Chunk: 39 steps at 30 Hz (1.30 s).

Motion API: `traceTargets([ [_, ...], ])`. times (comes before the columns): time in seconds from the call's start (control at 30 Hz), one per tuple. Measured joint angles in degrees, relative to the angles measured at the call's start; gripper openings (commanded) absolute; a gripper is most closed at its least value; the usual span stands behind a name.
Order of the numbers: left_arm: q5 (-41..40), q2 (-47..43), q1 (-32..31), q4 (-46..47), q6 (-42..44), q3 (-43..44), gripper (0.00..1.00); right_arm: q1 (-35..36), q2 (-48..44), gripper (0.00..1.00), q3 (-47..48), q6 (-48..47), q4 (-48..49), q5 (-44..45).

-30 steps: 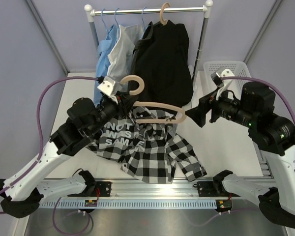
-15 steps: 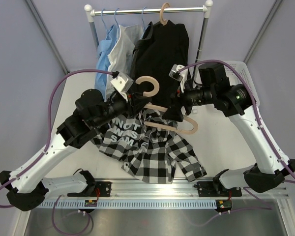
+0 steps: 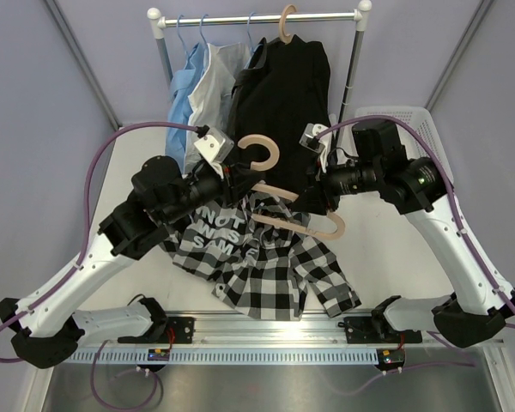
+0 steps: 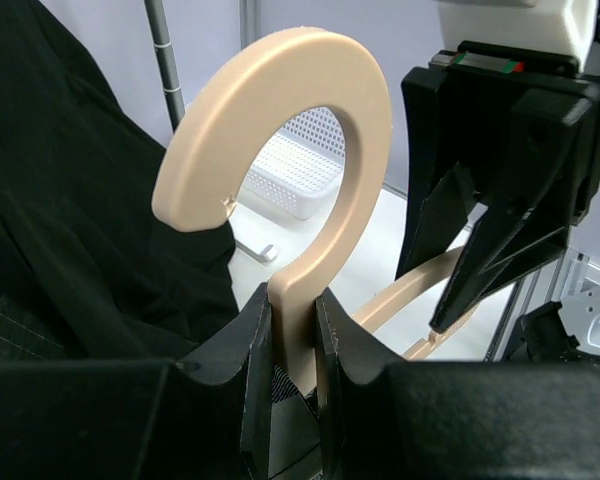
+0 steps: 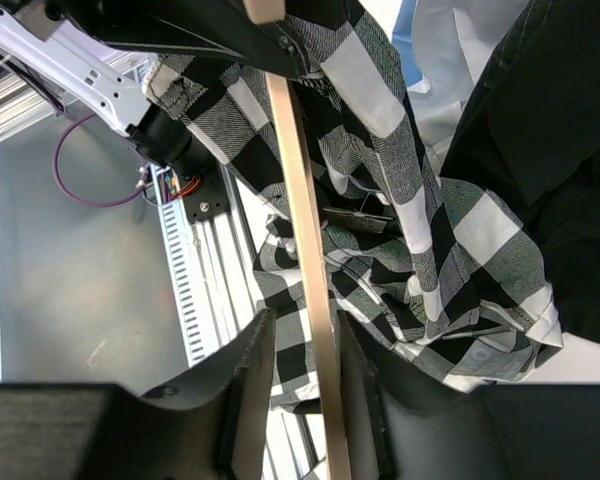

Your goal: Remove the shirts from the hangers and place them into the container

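A tan wooden hanger (image 3: 259,154) carries the black-and-white checked shirt (image 3: 266,262), which sags onto the table. My left gripper (image 3: 238,176) is shut on the hanger's neck just under the hook (image 4: 310,120), its jaws (image 4: 292,312) pressed on both sides. My right gripper (image 3: 306,202) straddles the hanger's right arm (image 5: 300,210); its jaws (image 5: 302,345) are narrow, with a gap left on one side. The checked shirt (image 5: 410,200) hangs beside that arm. The plain black shirt (image 3: 287,99) stays on the rail. The white container (image 3: 405,116) stands at the far right.
A clothes rack (image 3: 257,15) at the back holds light blue (image 3: 182,94) and whitish (image 3: 213,86) shirts on thin blue hangers, plus a second wooden hanger hook (image 3: 285,24). The arms' base rail (image 3: 266,330) runs along the near edge. The basket (image 4: 290,175) shows behind the hook.
My right arm swung in from the right to the hanger's right arm and its jaws narrowed around it. My left gripper carried the hanger slightly right, then held still.
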Motion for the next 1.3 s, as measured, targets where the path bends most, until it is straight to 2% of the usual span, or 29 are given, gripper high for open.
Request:
traceTargets([
  [0.13,0.5,0.0,0.0,-0.2,0.0,0.0,0.00,0.0,0.0,0.13,-0.7,-0.3,0.0,0.0],
  [0.17,0.5,0.0,0.0,-0.2,0.0,0.0,0.00,0.0,0.0,0.01,-0.8,-0.4,0.0,-0.5],
  [0.23,0.4,0.0,0.0,-0.4,0.0,0.0,0.00,0.1,-0.3,0.00,-1.0,-0.6,0.3,-0.6],
  [0.27,0.4,0.0,0.0,-0.4,0.0,0.0,0.05,0.2,-0.5,0.00,-1.2,-0.7,0.4,-0.6],
  [0.33,0.3,-0.2,-0.1,-0.4,0.0,0.0,0.26,0.2,-1.1,0.00,-1.8,-0.7,0.6,-0.6],
  [0.37,0.2,-0.4,-0.2,-0.2,0.0,-0.3,0.50,0.2,-1.5,0.00,-2.1,-0.7,0.7,-0.5],
  [0.47,-1.5,-2.5,-0.3,-0.1,0.1,-2.1,0.56,0.4,-3.0,0.00,-3.3,-0.7,0.3,0.7],
  [0.53,-3.6,-4.7,-0.2,-0.3,0.2,-3.4,0.65,0.3,-4.0,0.00,-4.3,-0.6,0.0,1.6],
  [0.7,-8.5,-10.1,-0.2,-1.1,0.0,-5.4,0.67,0.4,-6.8,0.00,-7.4,-0.2,0.0,3.5],
  [0.87,-9.4,-12.3,-0.2,-1.7,-3.0,-5.9,0.65,0.4,-7.4,0.00,-8.1,0.4,0.0,4.9],
  [1.1,-9.9,-7.3,-2.6,-1.9,-9.3,-5.9,0.65,0.4,-7.2,0.00,-8.2,1.9,0.1,8.8],
  [1.3,-12.0,-4.4,-3.6,-3.1,-11.2,-5.9,0.64,0.4,-5.7,0.00,-8.1,3.2,0.2,13.9],
])
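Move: The hanger's bare right bar already lies between the right fingers, practically at the hand point. The left hand still grips the hanger's neck; the checkered shirt's collar, where it goes next, lies about 3 cm to its right, 1 cm back and 6 cm below. The bar held at the right hand is roughly 11 cm right of the left hand, 3 cm back and 5 cm lower. The black shirt hangs some 18 cm ahead of the left hand, 8 cm to its right, at about its height. The hanger changes hands: the right fingers shut on its bar and only then do the left fingers open off the neck. The left hand backs off about 6 cm to the left, then comes back right and down by 4 to 5 cm towards the shirt's collar, fingers open. Meanwhile the right hand keeps its pinch and draws the hanger about 3 cm right and as far down, dipping back and then forward while turning some 10 degrees clockwise. ##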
